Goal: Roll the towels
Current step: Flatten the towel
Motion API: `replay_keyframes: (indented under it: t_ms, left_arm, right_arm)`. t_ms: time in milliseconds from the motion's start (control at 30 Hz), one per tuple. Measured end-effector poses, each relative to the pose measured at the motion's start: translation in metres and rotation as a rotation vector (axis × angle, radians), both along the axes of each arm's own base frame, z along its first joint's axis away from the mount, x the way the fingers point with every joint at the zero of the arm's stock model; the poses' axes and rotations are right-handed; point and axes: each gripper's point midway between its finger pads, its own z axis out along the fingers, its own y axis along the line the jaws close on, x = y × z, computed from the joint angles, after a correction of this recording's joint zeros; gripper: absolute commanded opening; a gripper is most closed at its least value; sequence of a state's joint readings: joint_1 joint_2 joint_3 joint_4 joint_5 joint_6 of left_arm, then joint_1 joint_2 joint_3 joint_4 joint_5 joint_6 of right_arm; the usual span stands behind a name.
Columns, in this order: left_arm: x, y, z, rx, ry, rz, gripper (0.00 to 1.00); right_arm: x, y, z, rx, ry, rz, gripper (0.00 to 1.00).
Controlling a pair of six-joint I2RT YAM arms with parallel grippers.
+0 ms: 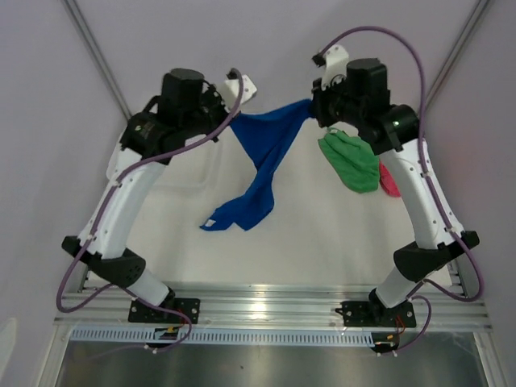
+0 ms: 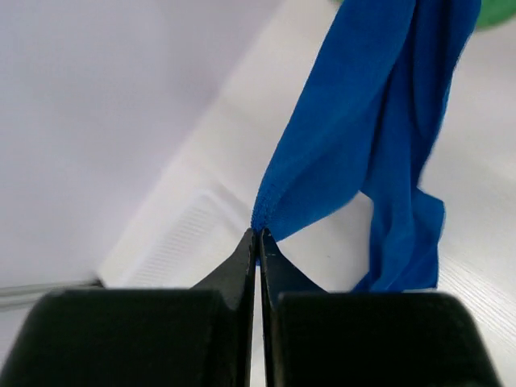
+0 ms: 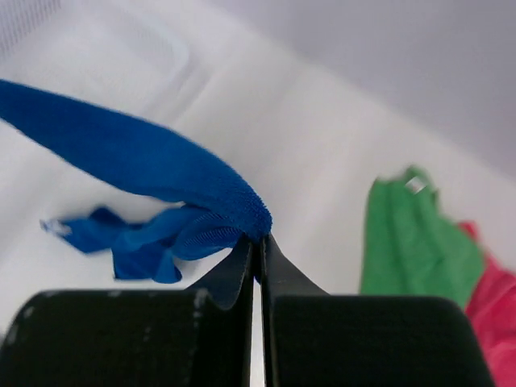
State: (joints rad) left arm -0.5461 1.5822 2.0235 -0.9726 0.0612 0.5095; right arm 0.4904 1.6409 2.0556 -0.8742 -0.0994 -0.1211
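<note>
The blue towel [image 1: 262, 157] hangs stretched between both grippers above the white table, its lower end trailing on the surface. My left gripper [image 2: 258, 235] is shut on one corner of the blue towel [image 2: 363, 137]. My right gripper [image 3: 257, 239] is shut on the opposite edge of the blue towel [image 3: 145, 161]. In the top view the left gripper [image 1: 234, 113] and right gripper [image 1: 316, 109] sit at the far side, level with each other. The green towel [image 1: 351, 160] lies crumpled under the right arm, and the pink-red towel [image 1: 389, 181] peeks out beside it. Both show in the right wrist view, green [image 3: 407, 242] and pink-red [image 3: 492, 310].
A white mesh basket [image 1: 184, 171] lies flat on the table behind the left arm, also visible as a ribbed white basket [image 2: 181, 238] in the left wrist view. Grey walls close in the back and sides. An aluminium rail [image 1: 266, 306] runs along the near edge.
</note>
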Motion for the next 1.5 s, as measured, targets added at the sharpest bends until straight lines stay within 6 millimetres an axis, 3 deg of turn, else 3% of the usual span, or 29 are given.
replay_keyframes:
  t_ms: [67, 133, 200, 300, 433, 567, 633, 733, 833, 900, 1033, 1133, 1200, 1267, 1367, 1433, 1500]
  left_arm:
    - [-0.008, 0.009, 0.05, -0.042, -0.117, 0.005, 0.01]
    - [-0.023, 0.021, 0.089, -0.077, -0.218, 0.008, 0.01]
    - [-0.041, 0.033, 0.115, -0.103, -0.282, 0.006, 0.01]
    - [-0.066, 0.046, 0.132, -0.123, -0.323, -0.004, 0.01]
    - [-0.085, 0.053, 0.135, -0.13, -0.316, -0.024, 0.01]
    - [-0.096, 0.051, 0.123, -0.132, -0.268, -0.061, 0.01]
    - [-0.098, 0.048, 0.107, -0.119, -0.225, -0.081, 0.01]
    - [-0.096, 0.042, 0.065, -0.078, -0.117, -0.097, 0.01]
    - [-0.084, 0.035, 0.024, -0.032, -0.002, -0.101, 0.01]
    - [-0.068, 0.031, -0.003, -0.005, 0.078, -0.087, 0.01]
    - [-0.021, 0.029, -0.045, 0.034, 0.201, -0.021, 0.01]
    - [0.023, 0.027, -0.054, 0.036, 0.212, 0.034, 0.01]
    - [0.061, 0.022, -0.045, 0.022, 0.154, 0.071, 0.01]
    - [0.095, 0.018, -0.03, 0.005, 0.072, 0.108, 0.01]
    - [0.135, 0.019, 0.001, -0.027, -0.091, 0.173, 0.01]
    - [0.148, 0.023, 0.018, -0.043, -0.176, 0.207, 0.01]
    - [0.161, 0.029, 0.046, -0.075, -0.293, 0.239, 0.01]
  right_arm:
    - [0.0, -0.007, 0.05, 0.027, -0.124, -0.013, 0.0]
    - [-0.009, -0.01, 0.088, 0.046, -0.218, -0.008, 0.0]
    - [-0.023, -0.01, 0.108, 0.048, -0.27, 0.01, 0.0]
    - [-0.049, -0.005, 0.111, 0.022, -0.275, 0.058, 0.0]
    - [-0.086, 0.0, 0.11, -0.006, -0.258, 0.127, 0.0]
    - [-0.118, -0.004, 0.108, -0.014, -0.234, 0.18, 0.0]
    - [-0.123, -0.007, 0.098, -0.03, -0.208, 0.187, 0.0]
    - [-0.116, -0.003, 0.075, -0.074, -0.149, 0.191, 0.0]
    - [-0.088, 0.008, 0.039, -0.123, -0.063, 0.198, 0.0]
    - [-0.058, 0.01, 0.009, -0.147, 0.012, 0.182, 0.0]
    - [0.018, 0.002, -0.043, -0.174, 0.11, 0.097, 0.0]
    - [0.087, 0.0, -0.064, -0.159, 0.074, 0.023, 0.0]
    - [0.127, -0.001, -0.07, -0.145, 0.014, -0.03, 0.0]
    - [0.167, -0.007, -0.071, -0.135, -0.067, -0.104, 0.0]
    - [0.211, -0.01, -0.049, -0.09, -0.238, -0.208, 0.0]
    - [0.226, -0.012, -0.019, -0.04, -0.355, -0.258, 0.0]
    - [0.233, -0.01, 0.026, 0.038, -0.501, -0.287, 0.0]
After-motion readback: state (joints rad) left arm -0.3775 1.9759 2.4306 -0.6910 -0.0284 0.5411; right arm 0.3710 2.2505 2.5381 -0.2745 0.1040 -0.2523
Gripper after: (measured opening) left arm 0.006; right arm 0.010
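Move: Hanging between the two raised hands is the blue towel, its corners already pinched. Its narrow, bunched middle is roughly 18 cm below both hands and 2 cm nearer the base, about 6 cm right of the left hand and 11 cm left of the right. From the right hand, the green towel lies about 14 cm ahead, 15 cm right and 37 cm below; the red towel about 11 cm ahead and 30 cm right. The white basket is some 17 cm ahead and 24 cm left of the left hand, 34 cm below. Swinging the held blue towel, both hands first go up and back about 10 cm or more, then sweep fast forward, the left some 25 cm and the right some 35, dipping on the way and lifting again at the end. Grips stay shut on the corners; the fingers tip up, down, then up again, and turn to point straighter ahead. ##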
